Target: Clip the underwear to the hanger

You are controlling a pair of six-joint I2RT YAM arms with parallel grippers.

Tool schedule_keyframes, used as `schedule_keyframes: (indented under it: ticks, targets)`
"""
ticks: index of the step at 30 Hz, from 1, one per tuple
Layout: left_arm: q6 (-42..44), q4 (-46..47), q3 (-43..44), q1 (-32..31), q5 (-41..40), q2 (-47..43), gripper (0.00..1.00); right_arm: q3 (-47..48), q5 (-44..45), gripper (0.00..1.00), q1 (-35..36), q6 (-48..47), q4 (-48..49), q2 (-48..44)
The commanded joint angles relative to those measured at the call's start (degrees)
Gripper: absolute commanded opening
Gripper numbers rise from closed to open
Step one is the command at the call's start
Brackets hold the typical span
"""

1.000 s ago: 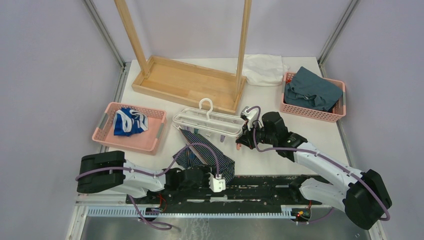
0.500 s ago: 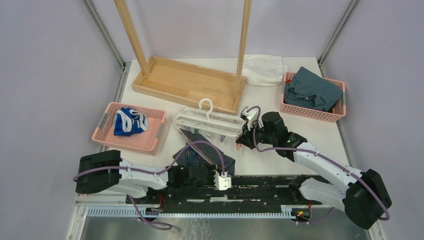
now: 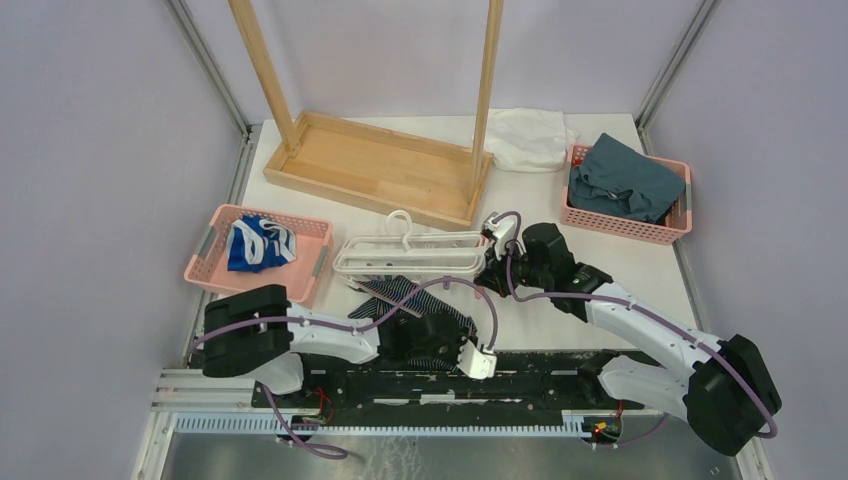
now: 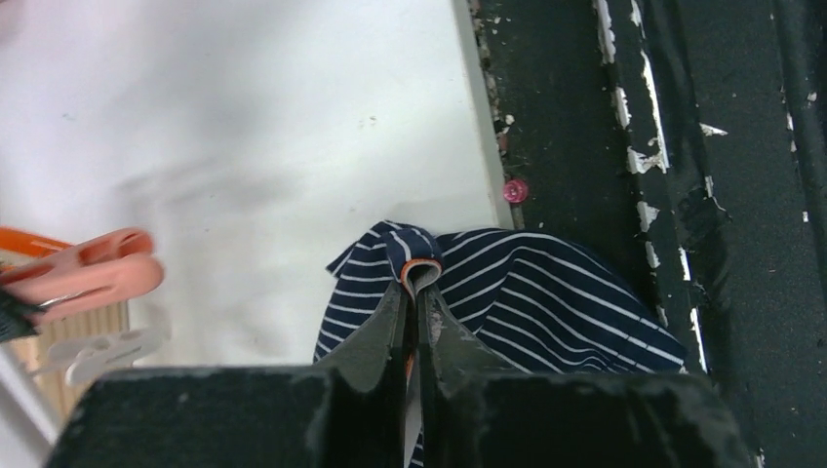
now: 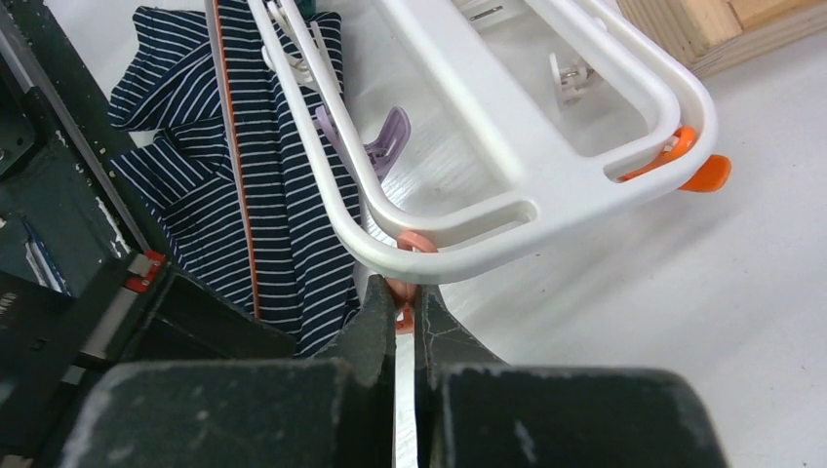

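Note:
The underwear [image 3: 415,305], dark navy with thin stripes and orange trim, lies bunched at the table's near edge under the hanger [image 3: 405,262]. The hanger is a white frame held up above the table by my right gripper, with its hook toward the back. My left gripper [image 4: 419,283] is shut on a folded, orange-trimmed edge of the underwear [image 4: 546,302]. From the top view, the left gripper [image 3: 435,335] sits over the cloth. My right gripper [image 5: 404,297] is shut on a peach-orange clip [image 5: 415,243] under the near rim of the hanger [image 5: 507,146], with the underwear [image 5: 263,185] just left of it.
A pink basket [image 3: 215,245] at the left holds a blue-and-white garment [image 3: 258,243]. Another basket [image 3: 680,225] at the back right holds teal cloth. A wooden rack [image 3: 375,165] and a white cloth [image 3: 530,138] stand behind. A black rail [image 3: 540,375] runs along the near edge.
My left gripper has shut on the underwear's edge and the left arm has swung right. The hanger has turned, its left end moving nearer and leftward. The right gripper stays shut on the clip.

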Motion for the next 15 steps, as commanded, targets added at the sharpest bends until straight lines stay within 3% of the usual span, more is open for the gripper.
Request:
schedule_keyframes:
  ticks: [1,5,10,15]
  targets:
    - [3.49,1.82,3.31,0.39,4.69,2.00,0.15,1.88,0.66,0.01,0.10,0.62,4.22,-1.14]
    - [2.73,2.26,1.36,1.02,4.28,0.32,0.33,1.64,0.19,0.01,0.04,0.31,3.90,-1.09]
    - [1.02,2.69,-1.62,1.25,4.57,-2.92,0.46,1.17,-0.32,0.01,0.11,0.13,4.11,-0.50]
    - [-0.31,3.59,-4.99,1.31,3.67,-6.81,0.65,1.02,-0.32,0.01,0.04,0.01,4.07,-0.69]
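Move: The left gripper holds the underwear's waistband corner right between its fingertips, just above the table; most of the cloth spreads about 10 cm to its left and 4 cm farther out. The pink clip at the hanger's end is some 10 cm ahead, 3 cm right and 7 cm higher, the purple clip about 10 cm ahead, 3 cm left. From the right gripper the corner lies some 10 cm back, 3 cm left and 8 cm below. Let go of the waistband corner with the left gripper: dip about 1 cm towards the table while the fingers start to open, then come back up by as much and ease about 1 cm left, spreading the fingers to over half wide either side of the fold. Keep the right gripper still, shut on the pink clip at the hanger's end. ##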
